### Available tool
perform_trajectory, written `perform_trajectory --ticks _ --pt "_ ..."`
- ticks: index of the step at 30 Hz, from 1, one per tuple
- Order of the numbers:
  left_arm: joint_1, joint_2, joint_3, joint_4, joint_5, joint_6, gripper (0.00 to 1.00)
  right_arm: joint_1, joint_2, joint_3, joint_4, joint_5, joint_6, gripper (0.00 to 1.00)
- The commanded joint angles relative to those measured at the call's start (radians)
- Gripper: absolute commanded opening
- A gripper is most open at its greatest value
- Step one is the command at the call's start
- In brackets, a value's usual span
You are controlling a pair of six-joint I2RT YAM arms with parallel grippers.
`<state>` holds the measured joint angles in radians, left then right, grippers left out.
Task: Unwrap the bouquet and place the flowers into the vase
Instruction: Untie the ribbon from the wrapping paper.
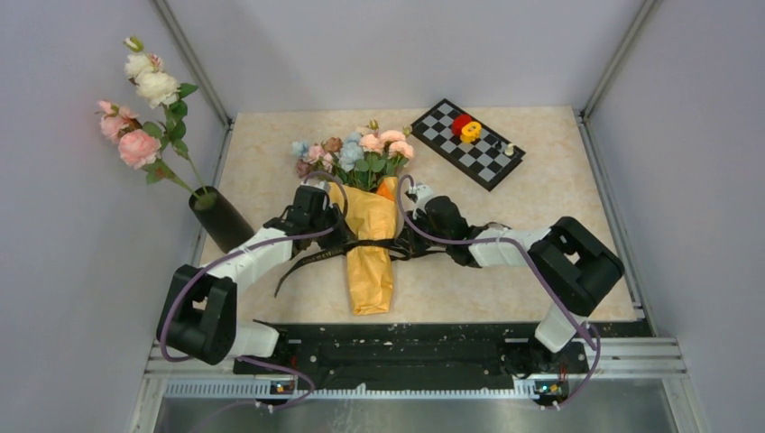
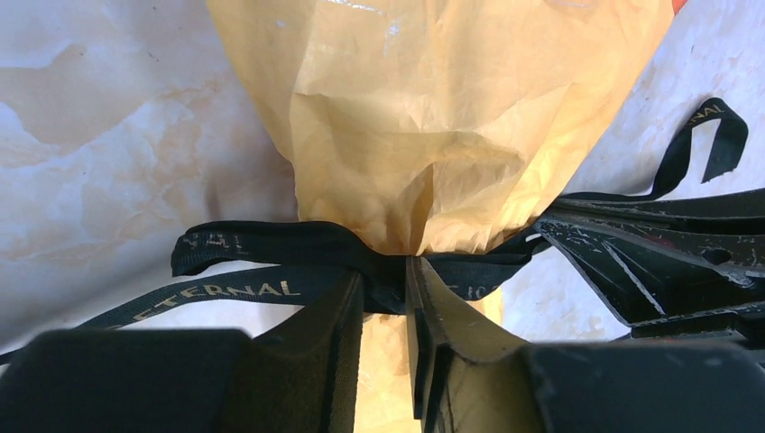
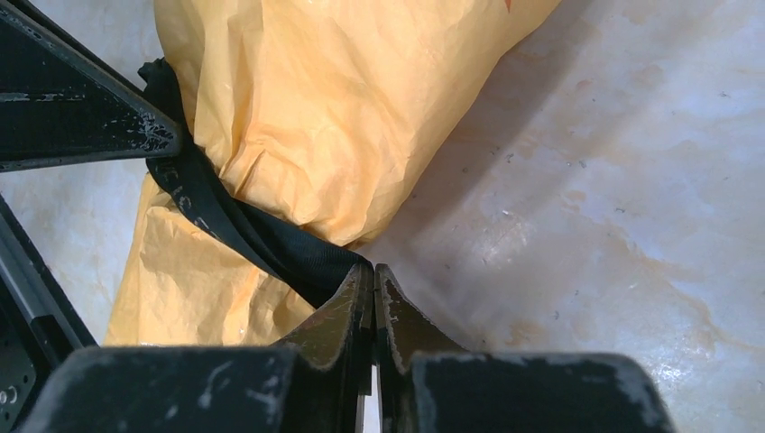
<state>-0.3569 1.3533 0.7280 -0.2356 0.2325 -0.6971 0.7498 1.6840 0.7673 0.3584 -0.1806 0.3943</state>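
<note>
The bouquet point(image 1: 370, 244) lies on the table, its orange-yellow paper point(image 2: 433, 117) cinched by a black ribbon point(image 2: 235, 248). Its small pastel flowers point(image 1: 356, 153) point to the far side. My left gripper point(image 2: 386, 275) comes in from the left point(image 1: 347, 242) and is closing on the ribbon's knot, with black band filling the narrow gap between its tips. From the right side of the wrap point(image 1: 400, 244), my right gripper point(image 3: 373, 269) has its jaws pressed together on the ribbon point(image 3: 271, 239). The black vase point(image 1: 221, 221) stands at the left edge.
Long-stemmed pink and white roses point(image 1: 144, 108) stand in the vase. A small chessboard point(image 1: 467, 142) with red and yellow pieces lies at the back right. A loose ribbon tail point(image 2: 713, 126) trails on the marbled tabletop point(image 3: 586, 180).
</note>
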Motion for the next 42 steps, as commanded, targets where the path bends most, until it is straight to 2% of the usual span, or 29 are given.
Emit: perform_trajectory --ticks 1,14,22,34,42 --pt "-0.005 -0.006 0.0 0.033 -0.029 -0.006 0.25 0.003 -0.059 0.0 0.021 0.031 -0.012 0.01" --pt "0.0 -0.037 0.029 -0.046 -0.114 0.032 0.0 0.003 -0.141 -0.084 0.017 0.157 0.032 0.0" --pt "0.042 -0.096 0.006 -0.056 -0.173 0.028 0.0 0.004 -0.205 -0.128 0.006 0.244 0.075 0.0" --pt "0.252 -0.177 -0.145 0.029 -0.022 -0.038 0.0 0.003 -0.25 -0.222 0.009 0.318 0.11 0.0" --pt "0.318 -0.227 -0.203 0.021 -0.046 -0.054 0.0 0.003 -0.249 -0.261 0.007 0.345 0.176 0.0"
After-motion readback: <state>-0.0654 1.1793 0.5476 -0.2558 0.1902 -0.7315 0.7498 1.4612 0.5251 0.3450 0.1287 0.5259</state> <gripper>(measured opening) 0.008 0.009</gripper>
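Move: The black ribbon lies across the waist of the yellow wrapping paper, its near strands right at the left fingertips, about 1 cm below; the right fingers already pinch the ribbon on the paper's other side. The paper's waist is some 5 cm right of the left hand and about 10 cm left of the right one, level with both and a little below. From the left hand the flowers lie about 24 cm ahead and 2 cm right. Left fingers shut on the ribbon and pull left about 10 cm; the right keeps its pinch, pulling right 8 cm. ##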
